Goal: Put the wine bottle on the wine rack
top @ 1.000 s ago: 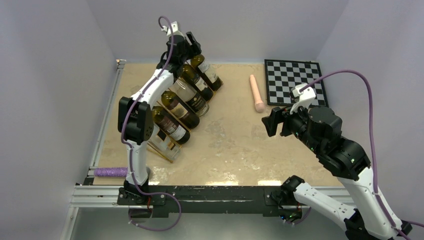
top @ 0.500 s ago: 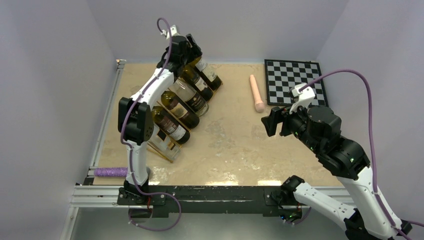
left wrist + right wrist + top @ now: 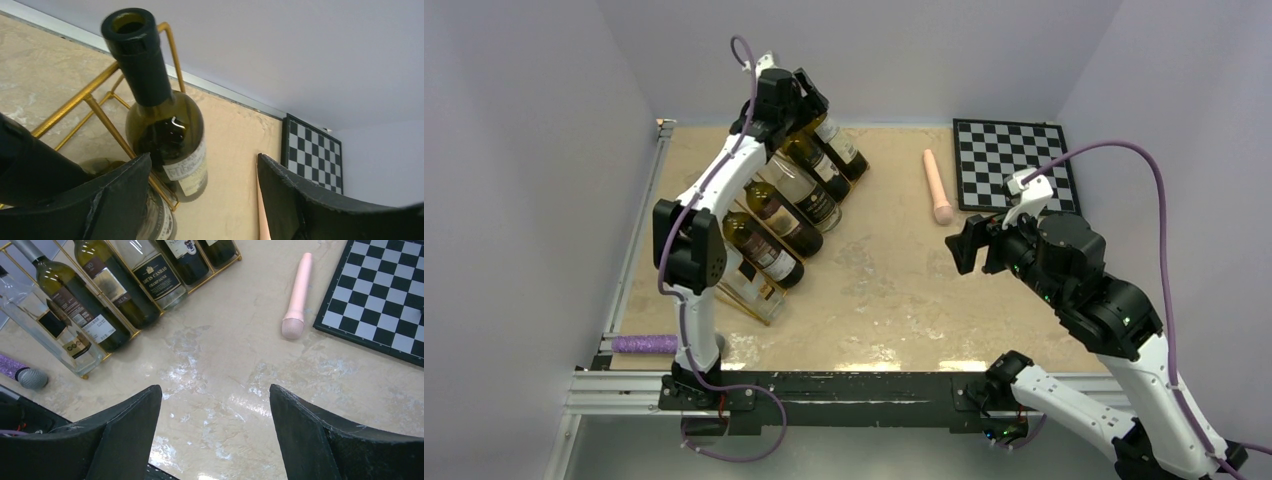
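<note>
The gold wire wine rack (image 3: 759, 306) stands at the left of the table with several bottles lying in its slots. The farthest one, a dark green wine bottle (image 3: 840, 148), rests in the end slot, neck up toward the back wall. My left gripper (image 3: 807, 100) hangs open just above that neck and touches nothing. In the left wrist view the bottle (image 3: 167, 135) lies against the rack's wires (image 3: 95, 105), beyond my left gripper (image 3: 204, 157). My right gripper (image 3: 954, 245) hovers open and empty over bare table (image 3: 215, 387).
A pink microphone (image 3: 938, 186) lies at the back centre, beside a black-and-white chessboard (image 3: 1014, 165) at the back right. A purple microphone (image 3: 644, 343) lies at the near left by the metal rail. Walls close in on three sides.
My left gripper has opened wider and drawn back off the far bottle's neck. The bottle stays in the rack. The right arm has barely moved.
</note>
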Controlling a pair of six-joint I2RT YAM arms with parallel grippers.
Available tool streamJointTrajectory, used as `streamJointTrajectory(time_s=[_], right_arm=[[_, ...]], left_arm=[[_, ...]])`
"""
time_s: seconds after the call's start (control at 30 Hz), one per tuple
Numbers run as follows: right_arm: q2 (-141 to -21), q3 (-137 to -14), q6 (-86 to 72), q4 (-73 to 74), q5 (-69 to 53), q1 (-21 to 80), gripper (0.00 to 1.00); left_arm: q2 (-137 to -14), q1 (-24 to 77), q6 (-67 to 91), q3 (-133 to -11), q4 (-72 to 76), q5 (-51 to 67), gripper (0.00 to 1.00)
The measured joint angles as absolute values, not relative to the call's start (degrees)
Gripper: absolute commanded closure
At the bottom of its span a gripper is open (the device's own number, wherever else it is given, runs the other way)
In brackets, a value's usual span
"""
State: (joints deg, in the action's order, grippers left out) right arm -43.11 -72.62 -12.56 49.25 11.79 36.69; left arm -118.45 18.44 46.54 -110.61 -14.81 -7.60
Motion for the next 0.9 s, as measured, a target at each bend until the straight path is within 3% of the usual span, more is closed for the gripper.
streamJointTrajectory(time_s=[0.27,0.53,0.73,0.9], right_arm=[[-42.3,-71.75,-12.95,48.86,10.92,36.69,0.17],[-42.24,-71.61,-13.08,48.84,10.9,36.69,0.17],[-42.24,-71.29,-13.08,48.8,10.9,36.69,0.17],[-42.26,-71.22,-13.06,48.77,10.9,36.71,0.17]], left_arm=[[-116.25,18.39,46.24,-110.0,-14.74,-0.78,0.2],[-110.93,18.39,40.29,-107.83,-16.14,-4.93,0.2],[-104.73,18.33,30.59,-107.61,-15.88,-13.37,0.43],[-103.7,16.69,26.02,-107.68,-16.01,-16.27,0.53]])
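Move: The wine bottle the left hand has just left in the far end of the rack has its middle about 4 cm ahead of that hand, neither left nor right, and 8 cm below. The next dark bottle's middle is some 2 cm back and 4 cm to the hand's left, the clear bottle's about 7 cm back and 7 cm left, both some 8 cm below. From the idle right hand the racked bottle is roughly 38 cm ahead, 29 cm left and 18 cm down. Heading away from the racked bottle, the left hand first eases back and slightly right with open fingers, then swings left and climbs faster, ending about 11 cm higher, 7 cm left and 4 cm back. As it climbs it rolls left side up by some 20 degrees, tips its fingers upward, and partly closes them on nothing. ##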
